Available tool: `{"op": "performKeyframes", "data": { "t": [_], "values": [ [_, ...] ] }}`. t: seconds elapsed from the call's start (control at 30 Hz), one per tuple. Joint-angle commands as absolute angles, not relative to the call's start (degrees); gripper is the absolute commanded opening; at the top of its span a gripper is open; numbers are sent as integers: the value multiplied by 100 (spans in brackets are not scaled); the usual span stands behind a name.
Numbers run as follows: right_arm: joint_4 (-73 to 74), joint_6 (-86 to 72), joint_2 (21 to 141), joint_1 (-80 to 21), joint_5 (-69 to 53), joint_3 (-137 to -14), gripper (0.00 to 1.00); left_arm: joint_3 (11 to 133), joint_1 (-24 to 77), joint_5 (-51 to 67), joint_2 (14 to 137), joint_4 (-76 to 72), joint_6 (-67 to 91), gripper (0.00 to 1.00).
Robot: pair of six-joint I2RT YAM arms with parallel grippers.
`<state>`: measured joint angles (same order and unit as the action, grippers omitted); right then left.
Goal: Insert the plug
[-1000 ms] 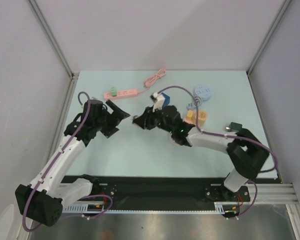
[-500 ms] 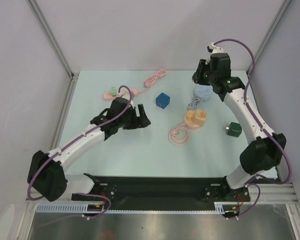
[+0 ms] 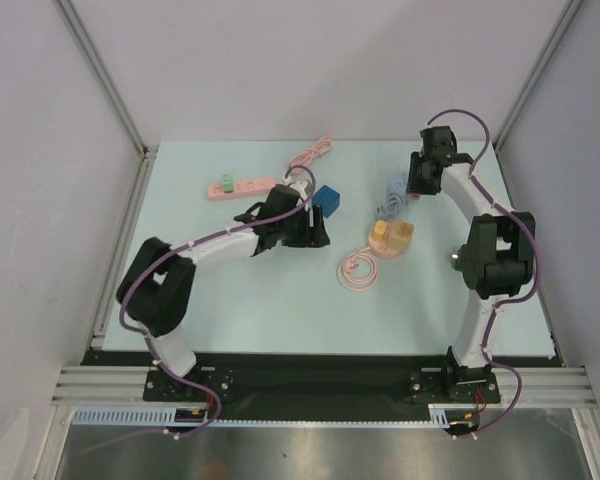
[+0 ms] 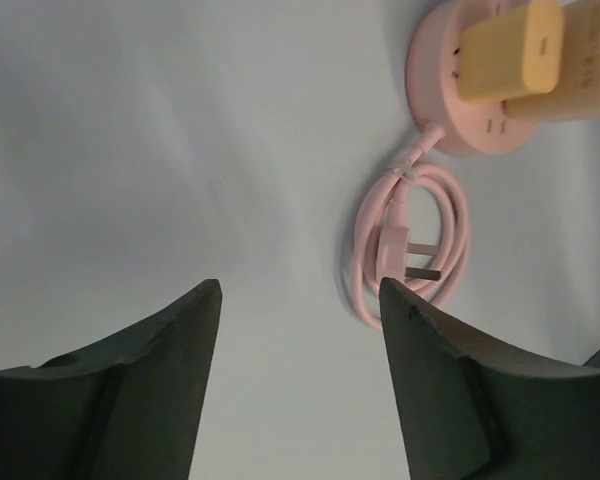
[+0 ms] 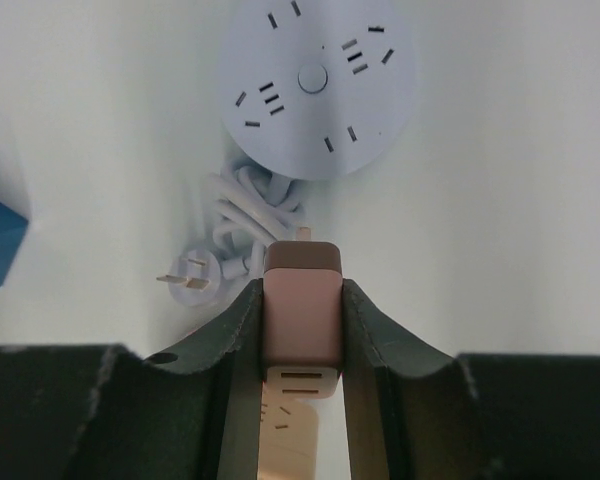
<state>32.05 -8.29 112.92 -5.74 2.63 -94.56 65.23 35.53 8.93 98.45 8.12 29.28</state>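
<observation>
My right gripper (image 5: 301, 290) is shut on a pink block plug (image 5: 301, 320), gripped by its sides and hanging above the table. Just beyond it lies a round pale blue socket (image 5: 317, 85) with its white cord and plug (image 5: 195, 275) coiled beside it. In the top view the right gripper (image 3: 421, 180) is at the far right, over that socket. My left gripper (image 4: 300, 295) is open and empty over bare table, close to the blue cube socket (image 3: 328, 199). A coiled pink cord with its plug (image 4: 410, 260) lies just past its right finger.
A round pink socket (image 4: 435, 120) carries yellow adapters (image 4: 510, 50); in the top view that round pink socket (image 3: 392, 237) is right of centre. A long pink power strip (image 3: 242, 187) with a green plug lies at the back left. Grey walls border the table.
The left arm has reached further right, toward the blue cube, and its jaws have narrowed. The right arm has drawn in over the round blue socket, still holding the pink plug.
</observation>
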Motion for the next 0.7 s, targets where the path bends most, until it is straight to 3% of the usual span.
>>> {"op": "performKeyframes", "data": {
  "t": [0.0, 0.17, 0.33, 0.67],
  "values": [
    [2997, -817, 10723, -589, 299, -9299, 0, 6802, 3761, 1396, 10414, 265, 2611, 68],
    [3110, -870, 10924, -545, 324, -9482, 0, 7539, 4051, 1564, 11301, 149, 2654, 54],
    [2514, -835, 11152, -457, 466, -9158, 0, 7980, 4333, 1283, 11899, 378, 2689, 50],
    [2707, -940, 11935, -378, 449, -9475, 0, 7042, 5000, 1310, 11523, -385, 3506, 43]
  ]
}}
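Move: The coiled pink cord's plug lies about 8 cm right of the left hand, 1 cm back and 8 below; the round pink strip is 6 cm ahead and 19 right, the blue box 18 cm straight ahead. From the right hand, holding a pinkish plug, the round white strip is 12 cm straight ahead and 9 below; the white cord's plug is 5 cm ahead, 7 left. Left hand swings 11 cm right and down, fingers narrowing around pink plug; right lowers held plug 5 cm. ##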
